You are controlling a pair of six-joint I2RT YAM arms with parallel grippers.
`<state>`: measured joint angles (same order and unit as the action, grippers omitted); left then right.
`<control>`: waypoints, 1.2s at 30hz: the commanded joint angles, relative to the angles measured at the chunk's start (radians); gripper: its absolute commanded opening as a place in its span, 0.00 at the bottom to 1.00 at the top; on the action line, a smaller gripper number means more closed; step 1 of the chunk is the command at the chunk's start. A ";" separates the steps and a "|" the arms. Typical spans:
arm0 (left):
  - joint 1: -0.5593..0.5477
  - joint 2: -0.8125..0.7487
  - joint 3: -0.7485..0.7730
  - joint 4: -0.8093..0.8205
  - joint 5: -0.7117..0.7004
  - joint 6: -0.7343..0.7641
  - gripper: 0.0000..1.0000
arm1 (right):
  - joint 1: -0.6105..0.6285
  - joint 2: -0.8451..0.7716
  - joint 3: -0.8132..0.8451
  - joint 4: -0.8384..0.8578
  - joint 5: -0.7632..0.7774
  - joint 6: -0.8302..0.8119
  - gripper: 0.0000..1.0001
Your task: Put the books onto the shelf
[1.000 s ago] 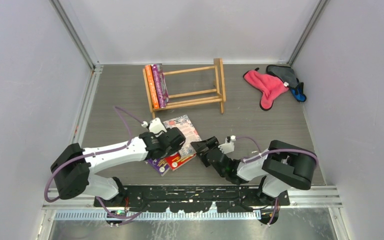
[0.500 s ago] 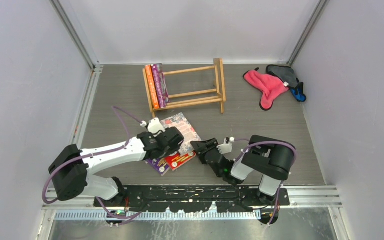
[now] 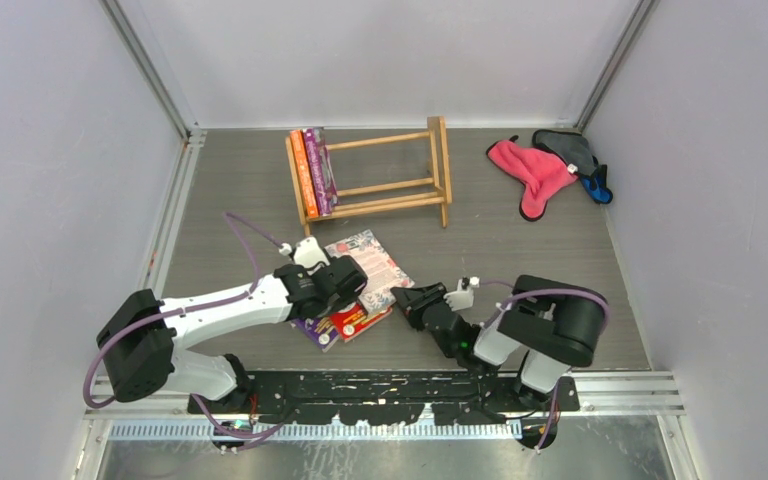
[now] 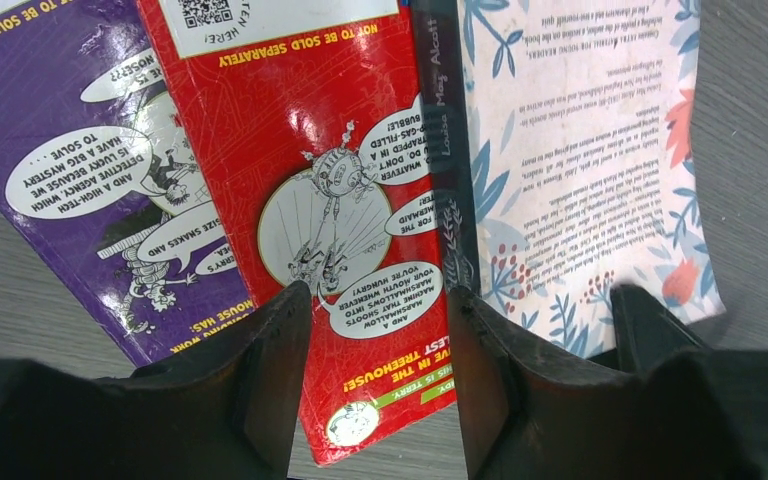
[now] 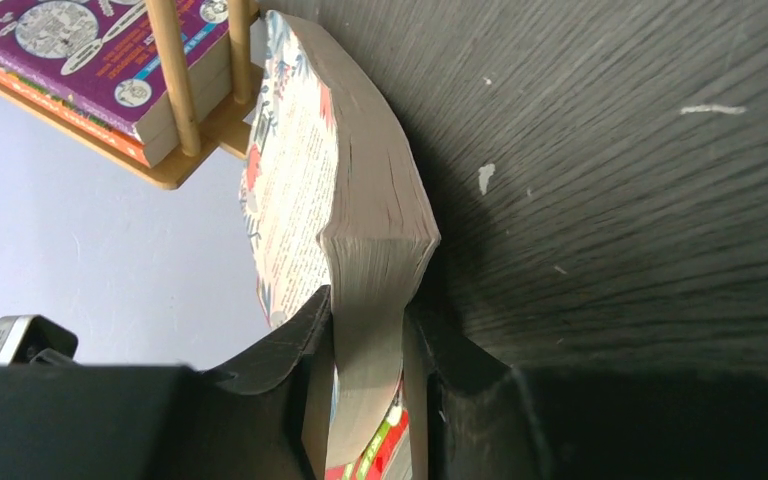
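Observation:
The wooden shelf (image 3: 375,180) stands at the back with two books (image 3: 313,170) upright at its left end. Three books lie overlapped on the table: a pale pink floral one (image 3: 368,258), a red one (image 3: 360,320) and a purple one (image 3: 317,332). My left gripper (image 3: 345,288) is open above them, its fingers either side of the red book (image 4: 330,150), with the purple book (image 4: 70,170) to the left and the floral one (image 4: 580,140) to the right. My right gripper (image 5: 368,385) is shut on the page edge of the floral book (image 5: 360,200), whose near corner is lifted off the table.
A pink cloth (image 3: 532,175), a grey cloth (image 3: 568,150) and a small blue item (image 3: 600,188) lie at the back right. Grey walls enclose the table on three sides. The shelf (image 5: 185,150) and its books (image 5: 80,60) show behind the lifted book in the right wrist view.
My right gripper has slid onto the floral book's right edge and its jaws have closed on the pages. The left arm has barely moved.

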<state>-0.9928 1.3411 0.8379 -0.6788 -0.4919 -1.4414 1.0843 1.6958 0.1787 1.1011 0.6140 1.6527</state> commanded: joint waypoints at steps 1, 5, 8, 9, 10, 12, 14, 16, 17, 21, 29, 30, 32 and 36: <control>0.003 -0.022 0.023 -0.018 -0.047 -0.042 0.54 | 0.005 -0.159 -0.018 -0.202 -0.023 -0.055 0.03; 0.003 -0.020 0.018 0.032 -0.059 -0.090 0.55 | -0.008 -0.347 -0.006 -0.385 -0.038 -0.056 0.01; 0.004 -0.020 0.013 0.060 -0.076 -0.149 0.56 | -0.030 -0.466 -0.003 -0.501 -0.061 -0.049 0.01; 0.003 -0.024 0.006 0.078 -0.079 -0.170 0.56 | -0.039 -0.495 -0.006 -0.524 -0.069 -0.046 0.01; 0.003 -0.025 -0.003 0.095 -0.083 -0.192 0.56 | -0.048 -0.523 -0.008 -0.543 -0.084 -0.043 0.01; 0.004 -0.027 -0.018 0.136 -0.085 -0.233 0.56 | -0.057 -0.569 -0.011 -0.573 -0.099 -0.036 0.01; 0.003 -0.023 -0.028 0.173 -0.081 -0.267 0.57 | -0.063 -0.597 -0.008 -0.598 -0.114 -0.034 0.01; 0.003 -0.010 -0.032 0.219 -0.066 -0.285 0.57 | -0.067 -0.607 -0.003 -0.608 -0.129 -0.034 0.01; 0.003 -0.002 -0.029 0.229 -0.055 -0.288 0.57 | -0.070 -0.610 -0.002 -0.607 -0.136 -0.032 0.01; 0.007 0.004 -0.023 0.239 -0.033 -0.287 0.57 | -0.086 -0.645 -0.007 -0.630 -0.158 -0.017 0.01; 0.017 0.008 -0.082 0.285 0.042 -0.305 0.57 | -0.145 -0.712 0.005 -0.669 -0.257 -0.011 0.01; 0.017 0.011 -0.088 0.293 0.046 -0.310 0.57 | -0.148 -0.720 0.009 -0.676 -0.268 -0.010 0.01; 0.016 0.018 -0.100 0.312 0.048 -0.325 0.57 | -0.158 -0.736 0.013 -0.685 -0.296 -0.002 0.01; 0.017 0.038 -0.104 0.363 0.039 -0.336 0.57 | -0.171 -0.753 0.015 -0.688 -0.352 0.031 0.01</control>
<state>-0.9798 1.3544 0.7460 -0.3809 -0.4557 -1.7515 0.9211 0.9810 0.1638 0.3546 0.3443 1.6337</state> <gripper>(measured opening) 0.569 0.324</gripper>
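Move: The white floral book is already pinched by the right hand at its near-right corner. Its middle lies about 6 cm left of that hand and 5 cm ahead, with the open shelf some 25 cm ahead, 6 cm left and 5 cm higher. From the open left hand the same book lies about 7 cm right, 5 cm ahead and 4 cm below; the red book is 3 cm ahead and 2 cm left, the purple one 11 cm left and nearly level, both some 5 cm below. Upward and to its right, the right hand lifts the pinched corner, about 4 cm each way, edging back slightly and keeping its grip. The left hand follows about 4 cm to the right and some 2 cm forward, rising a little and sinking again, its left side dipping roughly 20 degrees with a smaller counter-clockwise turn, until its still-open fingers straddle the white book's dark spine. ##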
